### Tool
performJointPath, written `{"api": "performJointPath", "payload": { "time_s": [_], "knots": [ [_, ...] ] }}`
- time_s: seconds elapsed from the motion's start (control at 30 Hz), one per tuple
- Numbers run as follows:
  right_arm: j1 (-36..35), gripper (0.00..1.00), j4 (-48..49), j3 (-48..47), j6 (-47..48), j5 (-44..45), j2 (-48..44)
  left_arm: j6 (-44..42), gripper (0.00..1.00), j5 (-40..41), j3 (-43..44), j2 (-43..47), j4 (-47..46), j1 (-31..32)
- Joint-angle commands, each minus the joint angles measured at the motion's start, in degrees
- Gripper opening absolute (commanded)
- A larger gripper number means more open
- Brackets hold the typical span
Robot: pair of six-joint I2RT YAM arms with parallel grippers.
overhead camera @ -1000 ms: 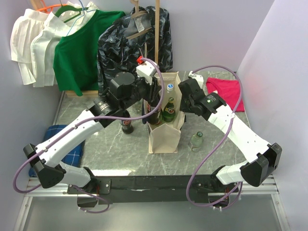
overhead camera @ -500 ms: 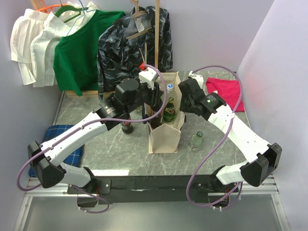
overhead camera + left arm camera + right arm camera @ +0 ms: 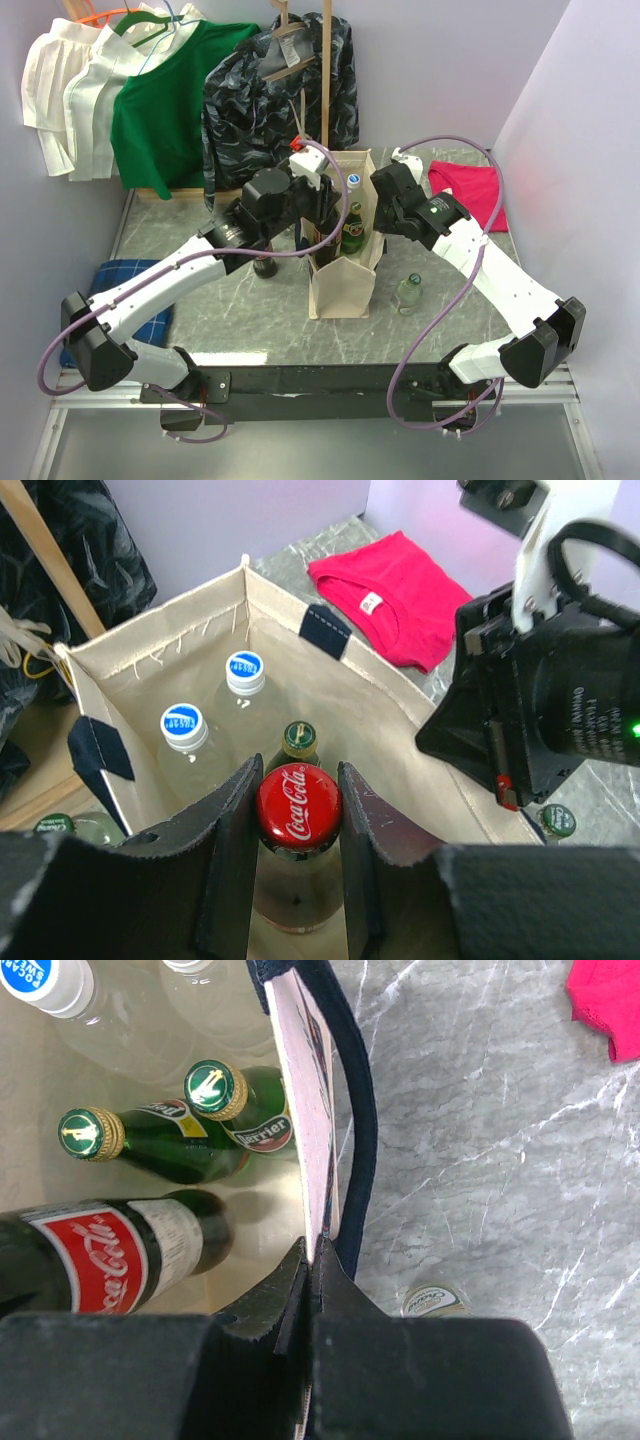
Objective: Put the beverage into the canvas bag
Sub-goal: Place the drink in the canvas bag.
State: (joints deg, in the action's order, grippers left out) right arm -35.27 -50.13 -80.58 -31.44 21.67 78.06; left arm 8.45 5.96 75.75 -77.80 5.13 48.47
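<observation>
The cream canvas bag with navy handles stands open at the table's middle. My left gripper is shut on the red-capped Coca-Cola bottle at its neck. The bottle's body hangs inside the bag, next to two green bottles and two water bottles with blue-and-white caps. My right gripper is shut on the right wall of the bag at its rim, just inside the navy handle. From above, the left gripper is over the bag's left side and the right gripper at its right rim.
A small clear bottle stands on the marble table right of the bag. A dark cola bottle stands left of it under my left arm. A red shirt lies far right and a blue cloth near left. Garments hang at the back.
My left arm has carried the Coca-Cola bottle rightward and lower, over the bag's opening and down into it. The right arm and the bag have stayed put.
</observation>
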Motion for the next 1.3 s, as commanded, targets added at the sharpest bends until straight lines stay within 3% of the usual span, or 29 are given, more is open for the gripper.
{"api": "performJointPath", "payload": {
  "time_s": [0.0,1.27],
  "knots": [
    [-0.24,0.0,0.21,-2.04,0.77,0.74,-1.16,1.57,0.01,0.64,1.78,3.45,-17.69,0.14],
    [-0.24,0.0,-0.5,-3.45,0.59,0.65,-0.02,4.56,0.01,1.43,-7.28,2.92,-17.61,0.22]
  ]
}}
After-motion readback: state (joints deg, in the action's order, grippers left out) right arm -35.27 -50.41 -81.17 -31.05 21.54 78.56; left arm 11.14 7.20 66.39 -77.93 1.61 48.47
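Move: The clear stretch of floor at the near end of the canvas bag lies almost straight below the left hand, about 31 cm down; the hanging Coke bottle is already partly inside. From this hand, one green bottle stands some 6 cm ahead and 5 cm right, and the nearer clear bottle to its right about 11 cm ahead and 6 cm right; another Coke stands outside, 14 cm left and level. From the right hand, that floor spot is about 10 cm left, level, 20 cm down. Still pinching the Coke bottle by its red cap, the left fingers lower it steadily, straight down by about 6.5 cm into the near end of the bag beside the green bottles, the hand tipping only some 5 degrees nose-down and the grip unchanged. The right hand stays put and keeps its closed pinch on the bag's right rim. ##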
